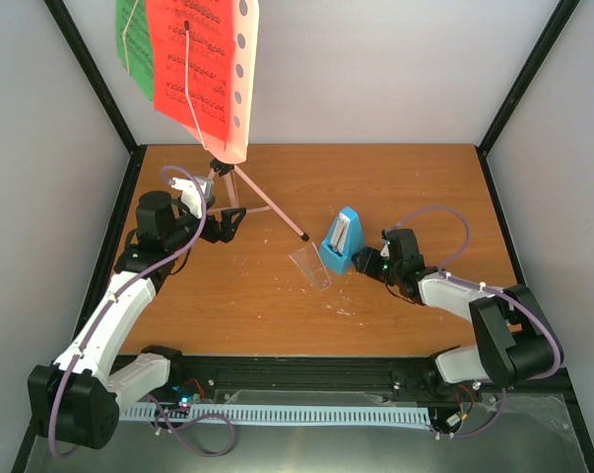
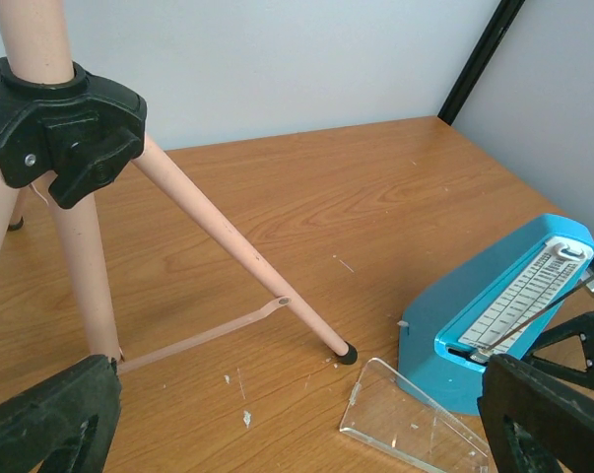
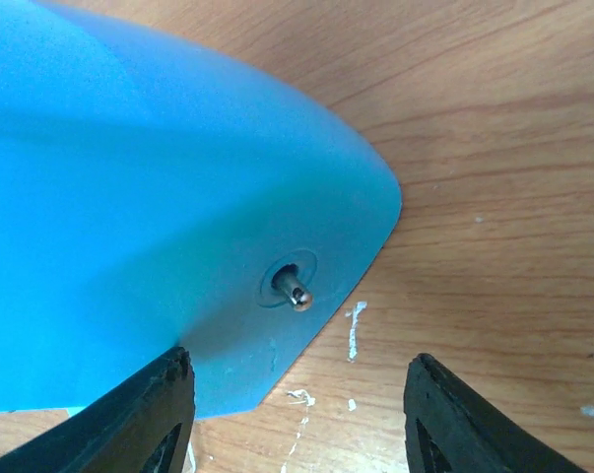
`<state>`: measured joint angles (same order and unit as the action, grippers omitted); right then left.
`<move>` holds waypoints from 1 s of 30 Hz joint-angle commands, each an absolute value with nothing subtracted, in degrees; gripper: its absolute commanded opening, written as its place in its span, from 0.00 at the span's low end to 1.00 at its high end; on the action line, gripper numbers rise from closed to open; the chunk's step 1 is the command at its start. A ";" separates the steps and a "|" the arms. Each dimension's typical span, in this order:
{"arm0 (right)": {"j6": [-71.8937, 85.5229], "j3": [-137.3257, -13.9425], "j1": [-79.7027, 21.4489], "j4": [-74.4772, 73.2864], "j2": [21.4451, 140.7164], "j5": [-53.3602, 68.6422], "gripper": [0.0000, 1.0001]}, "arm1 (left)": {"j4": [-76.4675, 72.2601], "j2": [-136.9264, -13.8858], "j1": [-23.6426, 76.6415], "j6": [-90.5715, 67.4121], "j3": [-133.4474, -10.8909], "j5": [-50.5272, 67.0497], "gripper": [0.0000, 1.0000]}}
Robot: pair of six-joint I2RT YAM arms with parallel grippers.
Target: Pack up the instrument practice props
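Note:
The pink tripod music stand (image 1: pixel 239 187) stands at the back left, its hole-punched desk (image 1: pixel 241 79) carrying a red page (image 1: pixel 190 59) and a green page (image 1: pixel 132 44). My left gripper (image 1: pixel 228 222) is open beside the tripod's legs, holding nothing; one pink leg (image 2: pixel 237 246) crosses beyond its fingers. The blue pyramid metronome (image 1: pixel 342 241) stands mid-table with its clear cover (image 1: pixel 311 268) lying flat in front of it. My right gripper (image 1: pixel 367 261) is at the metronome's right side, open. Its jaws straddle a lower corner of the blue body (image 3: pixel 129 197) below a small metal stub (image 3: pixel 295 288).
The wooden table (image 1: pixel 415 187) is fenced by a black frame and grey walls. White scuff marks (image 3: pixel 354 330) dot the wood near the metronome. A black hub (image 2: pixel 65 123) joins the tripod legs, and thin pink braces (image 2: pixel 198 335) run low between them.

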<state>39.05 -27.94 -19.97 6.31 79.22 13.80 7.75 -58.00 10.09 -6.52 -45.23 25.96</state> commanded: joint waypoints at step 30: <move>4.84 -34.99 -27.36 18.42 61.43 11.93 1.00 | 8.24 -58.54 10.71 -7.55 -46.60 27.28 0.99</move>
<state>13.65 -31.14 -23.22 14.94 56.93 17.52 7.77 -58.02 10.11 -6.59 -45.23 27.22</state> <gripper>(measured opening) 0.999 0.995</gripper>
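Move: The blue metronome stands upright right beside the right hand, its middle about 5 cm ahead, 5 cm to the left and 4 cm above the half-open fingers. From that hand the clear plastic plate lies some 13 cm left and 2 cm ahead, and the tripod's near foot about 15 cm left and 11 cm ahead, both roughly 4 cm lower. From the left hand the metronome's middle is about 27 cm right, 4 cm ahead and 17 cm below. From low beside the metronome's base the right hand climbs about 19 cm, swinging some 2 cm back on the way and forward again late, and easing roughly 3 cm left overall to come up by the metronome's top. As it rises the fingers spread from half open to fully open and the wrist pitches them up some 45 degrees, from steeply down to nearly level, pointing forward and left so that the metronome's upper part shows between them, with no grip yet to be seen. ##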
